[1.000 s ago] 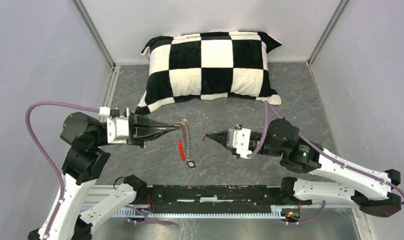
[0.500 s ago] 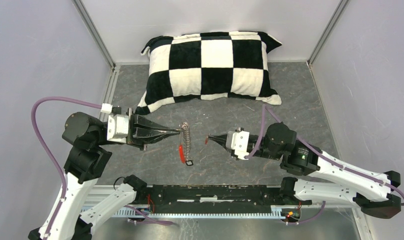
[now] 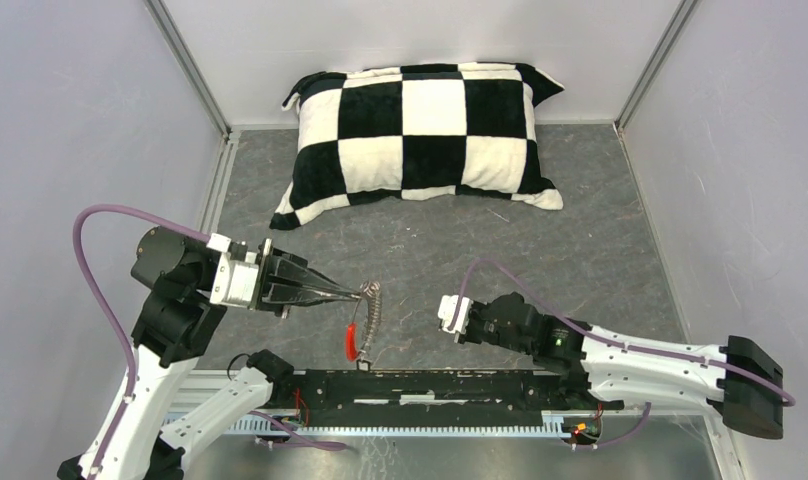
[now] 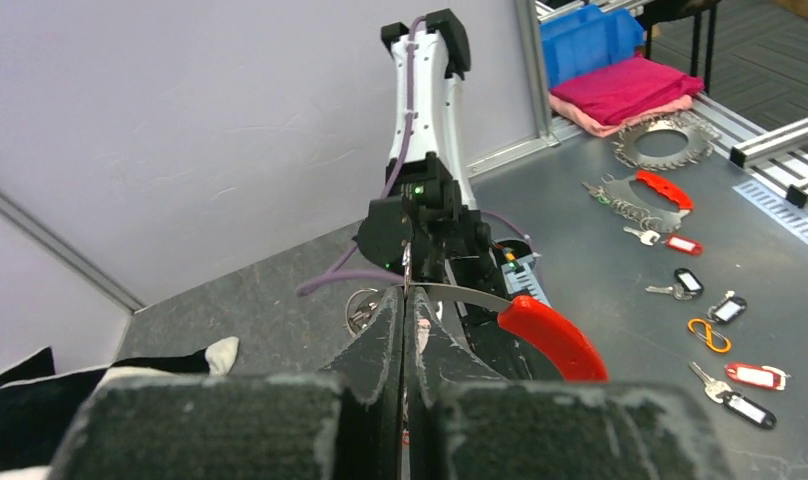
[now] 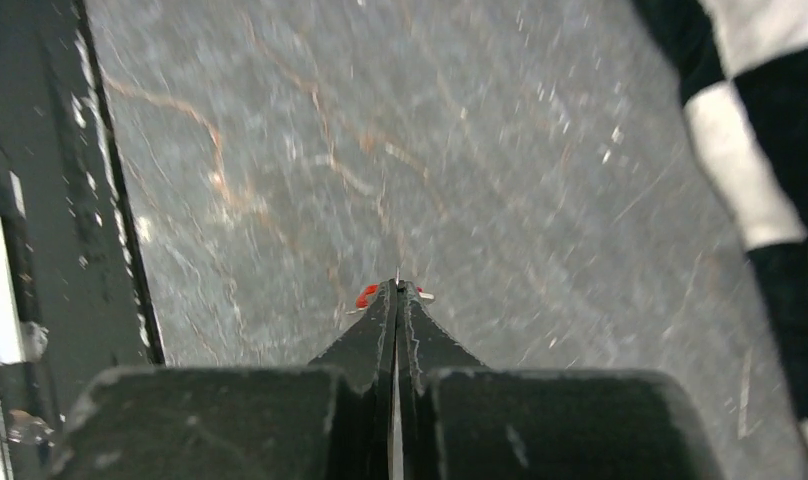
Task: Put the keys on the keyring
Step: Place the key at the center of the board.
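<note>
My left gripper is shut on the top of the keyring, a silvery coil. The coil hangs down to a red section near the front rail. In the left wrist view the fingertips pinch the thin metal band. The red section curves off to the right, and a small ring with a bit of metal sits just left of the tips. My right wrist is low and to the right of the keyring, its fingers hidden from above. The right gripper is shut on the red-headed key.
A black-and-white checkered pillow lies at the back of the grey mat. A black rail runs along the near edge, close under the hanging keyring. The enclosure walls stand on the left and right.
My left gripper has carried the keyring toward the near edge. My right arm has swung down and nearer, and its wrist has turned so the fingers no longer show from above.
</note>
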Controlling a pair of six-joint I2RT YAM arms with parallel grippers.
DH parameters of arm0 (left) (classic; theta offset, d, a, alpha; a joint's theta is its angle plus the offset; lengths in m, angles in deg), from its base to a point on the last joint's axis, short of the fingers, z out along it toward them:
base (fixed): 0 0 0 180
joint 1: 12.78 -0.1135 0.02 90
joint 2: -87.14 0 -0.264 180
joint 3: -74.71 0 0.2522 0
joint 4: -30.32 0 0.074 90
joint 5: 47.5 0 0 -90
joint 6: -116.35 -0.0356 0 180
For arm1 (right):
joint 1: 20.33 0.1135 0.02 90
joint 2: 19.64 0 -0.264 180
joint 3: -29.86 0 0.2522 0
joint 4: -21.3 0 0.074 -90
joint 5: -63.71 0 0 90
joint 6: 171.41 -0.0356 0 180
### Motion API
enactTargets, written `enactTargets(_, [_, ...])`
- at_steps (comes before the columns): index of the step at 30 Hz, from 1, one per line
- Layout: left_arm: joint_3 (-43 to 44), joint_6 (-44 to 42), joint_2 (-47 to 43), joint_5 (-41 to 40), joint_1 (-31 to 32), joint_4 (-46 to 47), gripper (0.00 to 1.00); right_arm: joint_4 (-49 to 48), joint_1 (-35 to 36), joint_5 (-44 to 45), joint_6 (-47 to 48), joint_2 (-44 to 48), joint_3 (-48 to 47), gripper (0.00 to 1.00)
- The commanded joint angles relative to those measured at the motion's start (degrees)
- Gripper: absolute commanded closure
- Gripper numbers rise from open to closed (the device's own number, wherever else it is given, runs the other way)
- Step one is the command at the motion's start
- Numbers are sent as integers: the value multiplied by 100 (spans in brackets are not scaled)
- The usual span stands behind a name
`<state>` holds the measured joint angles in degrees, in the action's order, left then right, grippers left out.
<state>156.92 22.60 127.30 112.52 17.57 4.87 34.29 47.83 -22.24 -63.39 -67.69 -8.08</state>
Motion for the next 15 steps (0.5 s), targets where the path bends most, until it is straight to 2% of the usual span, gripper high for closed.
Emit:
enactTargets(1, [-50, -594, -58, 668, 7, -22, 98, -1463, -132, 467, -583, -80, 736, 100])
enactTargets(3, [-51, -714, -48, 793, 6, -37, 98, -1733, -200, 413, -687, -262, 967, 95])
enactTargets(6, [-48, -952, -36, 1045, 11, -69, 98, -1961, -330, 360, -712, -532, 1078, 72])
enactTargets(8, [-59, -1089, -13, 1194, 6, -103, 98, -1817, -470, 260, -673, -654, 898, 60])
enactTargets(11, [-51, -1275, 19, 1283, 6, -167, 98, -1322, -695, 174, -456, -508, 280, 53])
enactTargets(15, [-36, -1391, 78, 1391, 6, -84, 98, -747, -1062, -378, -64, 7, -755, 45])
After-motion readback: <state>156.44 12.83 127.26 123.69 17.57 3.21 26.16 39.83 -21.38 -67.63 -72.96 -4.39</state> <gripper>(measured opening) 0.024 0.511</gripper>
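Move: The right hand holds the red-tagged key above its resting spot on the table, which lies about 8 cm down, 1 cm ahead and 1 cm right. The black rail is some 15 cm nearer the base and 5 cm left of that spot. The keyring hangs about 16 cm left, 9 cm back and 20 cm above the hand. From the left hand the spot is roughly 11 cm ahead, 15 cm right and 39 cm below. Right hand sinks 7 cm, opens to release the key, then rises forward; left draws the keyring back 2–3 cm. ##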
